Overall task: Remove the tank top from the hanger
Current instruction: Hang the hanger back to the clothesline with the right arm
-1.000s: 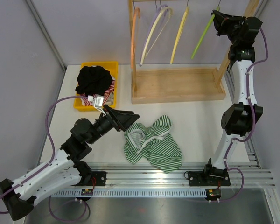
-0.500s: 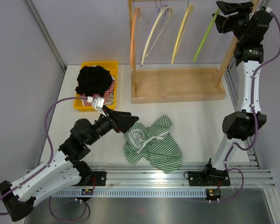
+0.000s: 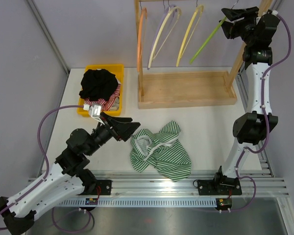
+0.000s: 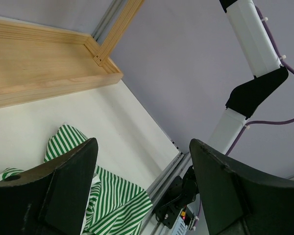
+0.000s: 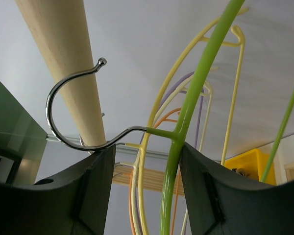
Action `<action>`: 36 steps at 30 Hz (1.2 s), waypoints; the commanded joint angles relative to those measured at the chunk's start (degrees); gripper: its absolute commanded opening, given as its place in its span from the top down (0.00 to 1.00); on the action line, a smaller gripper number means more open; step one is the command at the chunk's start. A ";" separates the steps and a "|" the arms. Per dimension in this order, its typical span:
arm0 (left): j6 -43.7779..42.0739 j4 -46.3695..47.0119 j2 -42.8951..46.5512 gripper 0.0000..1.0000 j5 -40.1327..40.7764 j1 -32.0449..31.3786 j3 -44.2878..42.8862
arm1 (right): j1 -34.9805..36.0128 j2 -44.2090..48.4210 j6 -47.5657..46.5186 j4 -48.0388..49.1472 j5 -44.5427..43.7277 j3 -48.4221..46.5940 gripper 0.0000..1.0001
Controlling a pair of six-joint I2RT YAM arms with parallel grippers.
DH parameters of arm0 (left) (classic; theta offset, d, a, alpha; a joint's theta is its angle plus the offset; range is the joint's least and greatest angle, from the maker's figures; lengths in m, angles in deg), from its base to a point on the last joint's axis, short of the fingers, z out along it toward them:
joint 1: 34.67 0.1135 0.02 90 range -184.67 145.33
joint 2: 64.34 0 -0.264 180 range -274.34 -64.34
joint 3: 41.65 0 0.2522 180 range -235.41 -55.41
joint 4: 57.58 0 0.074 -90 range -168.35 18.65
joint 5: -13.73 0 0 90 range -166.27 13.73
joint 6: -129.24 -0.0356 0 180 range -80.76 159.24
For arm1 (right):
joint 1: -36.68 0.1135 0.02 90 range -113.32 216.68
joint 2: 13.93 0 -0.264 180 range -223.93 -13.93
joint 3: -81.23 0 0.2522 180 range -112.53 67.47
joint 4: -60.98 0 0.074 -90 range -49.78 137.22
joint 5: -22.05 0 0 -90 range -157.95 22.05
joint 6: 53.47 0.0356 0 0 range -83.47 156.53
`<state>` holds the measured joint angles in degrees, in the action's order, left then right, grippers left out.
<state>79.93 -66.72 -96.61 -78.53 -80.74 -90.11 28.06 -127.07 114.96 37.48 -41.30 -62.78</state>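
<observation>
The green-and-white striped tank top (image 3: pixel 160 152) lies crumpled on the table, off the hanger, and shows again in the left wrist view (image 4: pixel 112 200). My left gripper (image 3: pixel 131 128) hovers open just left of it, fingers wide with nothing between them (image 4: pixel 142 188). The green hanger (image 3: pixel 207 38) is bare and off the rail, resting on my right gripper's finger at the rack's right end. My right gripper (image 3: pixel 229 22) is up there, open, and the hanger's green stem (image 5: pixel 186 132) runs between its fingers, close to the right one. The metal hook (image 5: pixel 71 115) curves beside the wooden post.
A wooden rack with a tray base (image 3: pixel 186 90) stands at the back and carries orange (image 3: pixel 141 41), cream (image 3: pixel 161 36) and yellow (image 3: pixel 188 36) hangers. A yellow bin (image 3: pixel 105 66) at the back left holds black and red-striped clothes.
My right gripper opened and let go of the green hanger, whose lower end swung left. My left gripper opened a little wider and drew back to the left, away from the tank top.
</observation>
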 commanded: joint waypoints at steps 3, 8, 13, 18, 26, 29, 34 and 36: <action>-0.79 1.44 -0.60 0.21 1.21 0.18 -0.99 | 0.36 5.91 -3.01 5.78 0.42 2.02 0.39; -0.43 2.14 -1.92 0.21 0.42 0.18 -0.81 | 0.36 6.53 -4.17 4.91 1.64 0.71 0.44; 0.09 2.85 -2.09 0.21 0.33 0.18 -0.46 | 0.36 7.84 -3.20 6.57 2.88 2.90 0.67; 0.09 2.67 -2.44 0.21 -0.02 0.18 -0.55 | 0.36 10.49 -5.13 5.70 2.96 4.05 0.73; 0.71 2.76 -2.01 0.21 0.33 0.18 -0.19 | 0.36 2.77 0.22 5.08 5.51 -7.01 0.80; 0.27 1.71 -1.48 0.21 0.94 0.10 -0.55 | 0.36 -1.19 1.36 4.11 6.39 -12.20 0.80; -0.34 0.30 -0.86 0.21 1.91 0.18 -0.90 | 0.36 -5.15 5.15 6.56 6.66 -14.23 0.80; -0.52 -0.14 -0.69 0.21 2.00 0.18 -1.25 | 0.27 -6.21 6.46 7.18 6.74 -14.76 0.81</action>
<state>80.21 -67.62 -98.12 -77.55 -80.74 -90.09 28.12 -131.75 118.35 40.28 -35.68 -74.83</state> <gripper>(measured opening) 0.788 0.198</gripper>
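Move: The green hanger's neck already sits at the right hand point, between the open fingers. The clothesline bar runs sideways about 3 cm ahead of that hand and 5 cm above it. The yellow hanger's middle is some 10 cm to the hand's left, 2 cm farther out and 8 cm lower. From the idle left hand, the green hanger's neck lies roughly 36 cm ahead, 34 cm right and 18 cm up. Right hand pinches the green hanger's neck, backing about 5 cm and rising 7, then comes forward and down. ##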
